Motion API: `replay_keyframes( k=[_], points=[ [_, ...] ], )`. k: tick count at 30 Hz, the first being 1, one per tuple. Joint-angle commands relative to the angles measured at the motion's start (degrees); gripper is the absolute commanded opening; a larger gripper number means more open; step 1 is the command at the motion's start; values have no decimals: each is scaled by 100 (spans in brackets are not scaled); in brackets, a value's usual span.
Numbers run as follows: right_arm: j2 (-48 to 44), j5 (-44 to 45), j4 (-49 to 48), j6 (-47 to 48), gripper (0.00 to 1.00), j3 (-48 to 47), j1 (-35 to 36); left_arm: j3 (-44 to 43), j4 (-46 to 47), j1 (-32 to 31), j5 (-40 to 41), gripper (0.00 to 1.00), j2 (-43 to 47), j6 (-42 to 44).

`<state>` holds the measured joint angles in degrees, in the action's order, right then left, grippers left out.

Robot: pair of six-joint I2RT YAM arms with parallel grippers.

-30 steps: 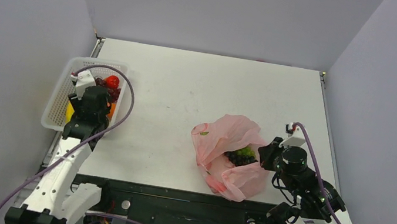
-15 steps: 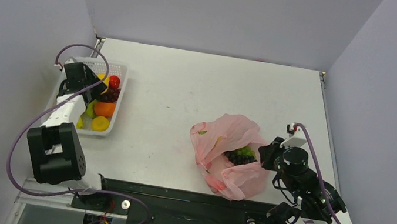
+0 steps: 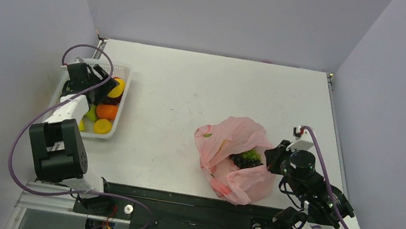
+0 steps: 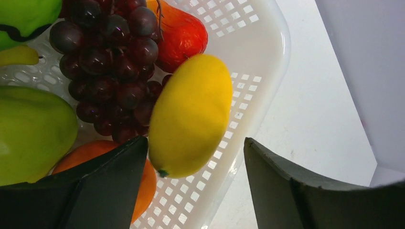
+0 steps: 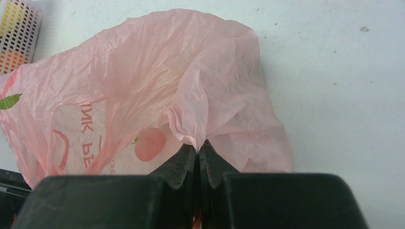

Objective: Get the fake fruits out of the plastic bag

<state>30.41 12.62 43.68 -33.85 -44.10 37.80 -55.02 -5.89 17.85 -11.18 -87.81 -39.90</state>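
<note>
My left gripper [image 3: 106, 85] [image 4: 195, 140] hovers open over the white mesh basket [image 3: 126, 70] [image 4: 248, 43]. A yellow lemon [image 4: 191, 114] [image 3: 118, 87] lies between and beyond its jaws, close to the left finger and well apart from the right one. Purple grapes [image 4: 110, 57], a red fruit [image 4: 184, 36], a green pear [image 4: 33, 129] and an orange [image 4: 149, 191] lie in the basket. The pink plastic bag [image 3: 233, 140] [image 5: 143, 81] sits at the table's near right. Dark grapes with green [image 3: 247, 157] show in its mouth. My right gripper [image 3: 271, 160] [image 5: 197, 145] is shut on a pinch of the bag's film.
The basket stands at the table's left edge, close to the left wall. The table's black front rail runs just below the bag [image 3: 188, 200]. A corner of the basket [image 5: 16, 28] shows at the top left of the right wrist view.
The left arm has folded back beside the basket and its jaws have spread wider, leaving the lemon free. The right arm and the bag have not moved.
</note>
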Motion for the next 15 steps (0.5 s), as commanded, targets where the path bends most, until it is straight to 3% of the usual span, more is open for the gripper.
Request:
replay_keyframes(
  k=[1,4,9,13,15],
  points=[
    [42,106,-198,32,0,7,-43,-41,66,41,98,76,462,31],
    [28,109,-202,21,0,14,-44,-16,-163,31,293,84,785,231],
    [19,99,-197,10,0,7,-44,305,-351,-52,72,84,1469,415],
    [44,92,-192,-7,0,18,-44,654,-673,-711,-141,84,2060,736],
    [51,87,-190,-11,0,15,-44,853,-844,-1396,-1,84,2410,933]
  ],
)
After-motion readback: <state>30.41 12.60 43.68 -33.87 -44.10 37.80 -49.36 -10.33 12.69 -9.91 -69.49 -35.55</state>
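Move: The grapes still in the plastic bag lie about 50 cm to the right of my left hand, some 17 cm back and 7 cm lower. Right under its opening fingers, about 4 cm down and 2 cm ahead, is the oval yellow fruit; the dark red grapes are 5 cm to the left, level with my hand, and the orange about 7 cm back and 1 cm left. From my right hand, the grapes in the bag are roughly 3 cm ahead, 4 cm left and 14 cm down. I finish letting go of the oval yellow fruit, opening my left fingers wider around it, and lift clear about 6 cm while drawing back some 4 cm. Near the end I swing about 4 cm right, out over the basket's right wall towards the bag, my fingertips tipping up slightly. My right hand stays still and keeps its pinch on the bag's rim. ##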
